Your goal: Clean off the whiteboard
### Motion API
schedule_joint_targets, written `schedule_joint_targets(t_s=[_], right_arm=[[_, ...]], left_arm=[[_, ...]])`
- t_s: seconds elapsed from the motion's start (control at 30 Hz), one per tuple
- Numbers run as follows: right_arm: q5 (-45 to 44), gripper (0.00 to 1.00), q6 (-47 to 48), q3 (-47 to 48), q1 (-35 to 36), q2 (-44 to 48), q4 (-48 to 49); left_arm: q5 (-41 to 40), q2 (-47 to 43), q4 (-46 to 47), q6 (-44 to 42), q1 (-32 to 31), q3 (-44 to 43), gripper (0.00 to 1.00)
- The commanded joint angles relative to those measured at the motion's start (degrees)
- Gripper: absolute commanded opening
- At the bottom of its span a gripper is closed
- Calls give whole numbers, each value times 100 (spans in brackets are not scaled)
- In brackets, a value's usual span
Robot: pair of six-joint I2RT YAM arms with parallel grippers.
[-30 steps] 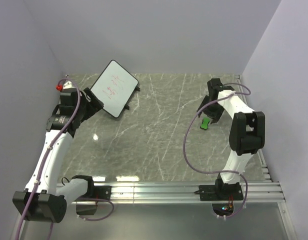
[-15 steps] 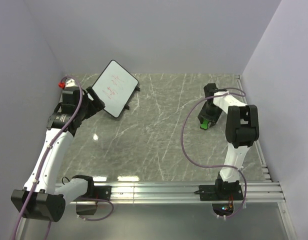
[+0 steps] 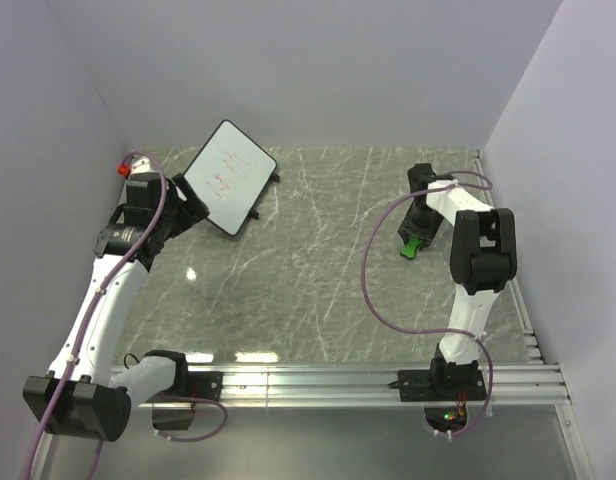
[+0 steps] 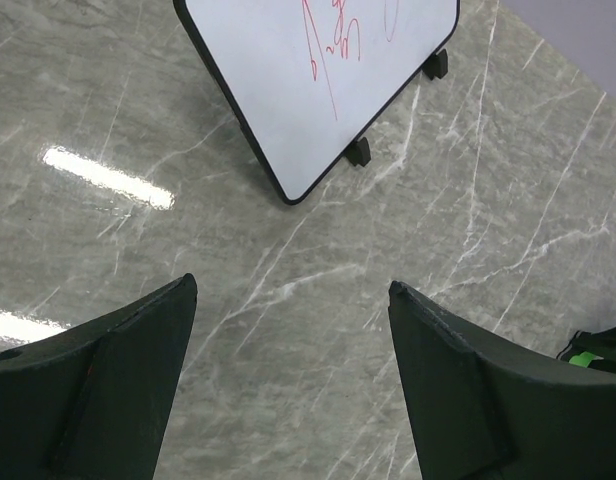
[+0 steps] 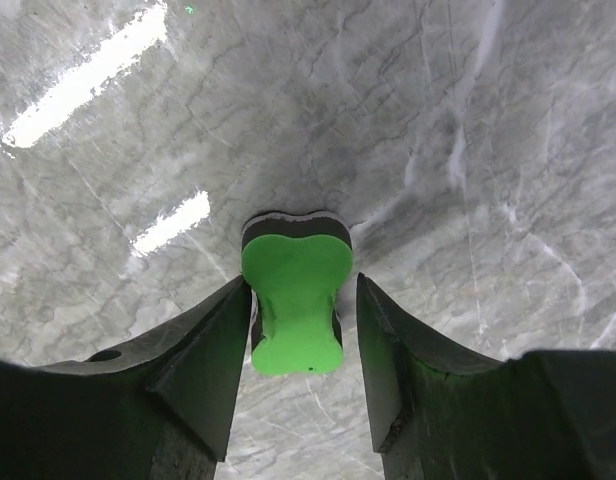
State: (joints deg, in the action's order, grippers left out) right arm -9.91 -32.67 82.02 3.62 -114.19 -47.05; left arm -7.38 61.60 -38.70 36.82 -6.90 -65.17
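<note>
The whiteboard [image 3: 229, 176] stands tilted on black legs at the back left, with faint red scribbles on it; its lower part shows in the left wrist view [image 4: 318, 80]. My left gripper [image 3: 185, 208] is open just left of and below the board, apart from it [image 4: 291, 290]. The green eraser [image 3: 412, 247] lies on the table at the right. My right gripper [image 3: 417, 236] is down over it. In the right wrist view its jaws straddle the eraser [image 5: 296, 265]: one finger [image 5: 203, 350] touches it and a thin gap remains at the other, so the right gripper [image 5: 304, 285] is still open.
The grey marble table [image 3: 308, 280] is walled at the back and both sides. A red cable fitting on my left arm shows in the back left corner. A metal rail [image 3: 318, 380] with the arm bases runs along the near edge.
My right gripper has dropped onto the eraser and its jaws have narrowed around it. The left arm has shifted slightly; the whiteboard has not moved.
</note>
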Motion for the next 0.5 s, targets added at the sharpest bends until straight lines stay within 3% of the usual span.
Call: schedule_joint_targets(t_s=[0.0, 0.27, 0.47], right_arm=[[-204, 54, 129, 262, 42, 195, -199], [-230, 50, 190, 227, 69, 143, -244], [-63, 29, 217, 209, 121, 55, -200]], left_arm=[[-54, -17, 169, -96, -14, 4, 84], [-62, 10, 187, -78, 30, 22, 84], [52, -104, 178, -131, 74, 100, 84]])
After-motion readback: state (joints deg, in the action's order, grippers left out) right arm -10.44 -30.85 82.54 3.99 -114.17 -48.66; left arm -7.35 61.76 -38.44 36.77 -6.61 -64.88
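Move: The eraser lies on the table right under the right hand, its narrow waist already between the open fingers and its middle roughly 1 cm below the hand point. The whiteboard's middle stands about 50 cm to the left of it and some 20 cm farther out, a few centimetres higher. From the left hand, the eraser lies some 54 cm to the right, about 6 cm ahead and roughly 24 cm below. The right hand, pointing almost straight down and low over the table, barely shifts: it eases only about half a centimetre back towards its base, with a slight counter-clockwise turn of a couple of degrees. Meanwhile its fingers, slow at first and then faster, close from about half open to a third and pinch the green eraser's waist from both sides. ##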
